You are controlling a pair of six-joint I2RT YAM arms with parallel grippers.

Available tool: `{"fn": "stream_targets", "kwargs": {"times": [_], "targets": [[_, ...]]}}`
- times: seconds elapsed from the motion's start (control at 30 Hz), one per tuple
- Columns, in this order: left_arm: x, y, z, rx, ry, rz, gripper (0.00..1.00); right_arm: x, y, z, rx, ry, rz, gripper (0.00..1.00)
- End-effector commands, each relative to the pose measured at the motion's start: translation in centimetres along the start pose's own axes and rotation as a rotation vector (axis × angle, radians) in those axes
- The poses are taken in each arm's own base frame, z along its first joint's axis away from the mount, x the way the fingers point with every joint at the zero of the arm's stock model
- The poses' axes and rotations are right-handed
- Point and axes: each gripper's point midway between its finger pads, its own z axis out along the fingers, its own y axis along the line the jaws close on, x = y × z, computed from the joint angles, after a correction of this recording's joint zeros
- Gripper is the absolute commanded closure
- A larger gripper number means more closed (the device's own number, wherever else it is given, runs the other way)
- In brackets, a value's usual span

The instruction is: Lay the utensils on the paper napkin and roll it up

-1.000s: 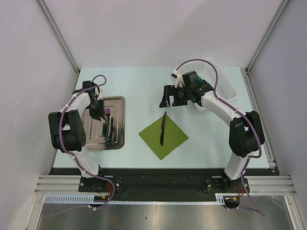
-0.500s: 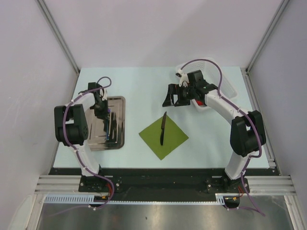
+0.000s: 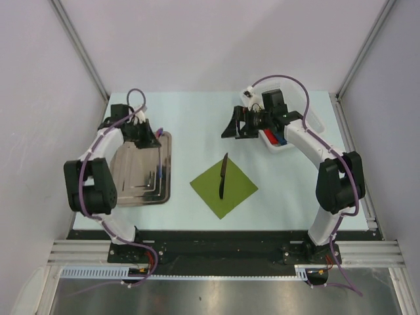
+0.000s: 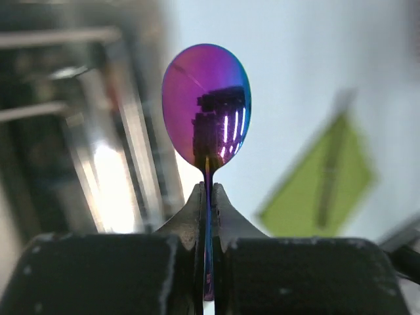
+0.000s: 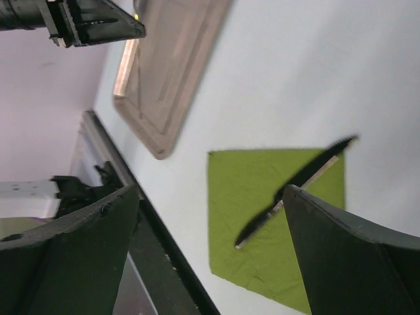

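Note:
The olive-green paper napkin (image 3: 226,190) lies as a diamond mid-table, and one dark knife (image 3: 223,176) rests across it. My left gripper (image 3: 152,138) hovers over the far edge of the silver tray (image 3: 134,177). It is shut on the thin neck of an iridescent purple spoon (image 4: 207,105), whose bowl stands upright above the fingertips (image 4: 222,203). No other utensil lies in the tray. My right gripper (image 3: 233,131) hangs open and empty beyond the napkin. Its wrist view looks down on the napkin (image 5: 262,243) and the knife (image 5: 298,187).
A clear plastic bin (image 3: 314,120) sits at the far right, with a red piece (image 3: 273,137) in it under the right arm. Grey walls close in the table on three sides. The arm bases stand along the near edge.
My left gripper has shut on the spoon and lifted it from the tray toward the tray's far edge. My right gripper has drifted slightly farther away, still open.

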Motion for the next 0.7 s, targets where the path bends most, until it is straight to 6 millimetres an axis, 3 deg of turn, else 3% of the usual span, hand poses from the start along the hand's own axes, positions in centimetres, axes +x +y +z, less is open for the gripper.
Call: {"fn": "stream_targets", "kwargs": {"times": [0.0,0.03,0.07,0.1,0.13,0.17,0.33,0.5,0.67], "targets": [[-4.2,-14.3,-9.0,0.654,-0.156,0.054,1.00,-6.4,8.8,-3.5,-0.302,-0.175,-0.163,0.03],[-5.3,-15.7,-10.2,0.722,-0.208,0.096,1.00,-6.7,10.2,-4.2,-0.359,-0.184,-0.166,0.04],[-5.4,-17.3,-12.1,0.792,-0.196,0.043,1.00,-7.2,11.2,-4.5,-0.387,-0.199,-0.163,0.06],[-4.8,-18.4,-12.6,0.844,-0.185,0.040,1.00,-8.4,12.8,-5.2,-0.429,-0.237,-0.173,0.08],[-5.6,-20.0,-14.4,0.916,-0.261,0.137,1.00,-8.8,13.6,-5.4,-0.445,-0.244,-0.180,0.09],[-5.4,-21.3,-16.2,0.959,-0.262,0.105,1.00,-8.8,14.6,-5.4,-0.461,-0.245,-0.188,0.11],[-3.3,-26.9,-20.7,1.151,-0.315,0.266,1.00,-9.4,19.1,-6.2,-0.526,-0.276,-0.224,0.19],[-1.8,-29.6,-23.6,1.243,-0.305,0.298,1.00,-8.2,22.5,-6.7,-0.585,-0.290,-0.271,0.35],[-1.3,-30.3,-24.4,1.269,-0.309,0.322,1.00,-7.1,23.6,-7.0,-0.648,-0.298,-0.256,0.47]]}}
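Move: The left hand already grips the purple spoon just below its bowl; the open right gripper it is bound for is about 27 cm to its right, level fore-and-aft and 10 cm higher. From the left hand, the napkin lies some 25 cm right, 15 cm back and 8 cm below, and the tray 7 cm left, 8 cm back. From the right gripper, the spoon's middle is roughly 27 cm left, 4 cm back, 11 cm below. Left hand lifts the spoon about 30 cm and rightward towards the right gripper, which rises leftward, half closing. ##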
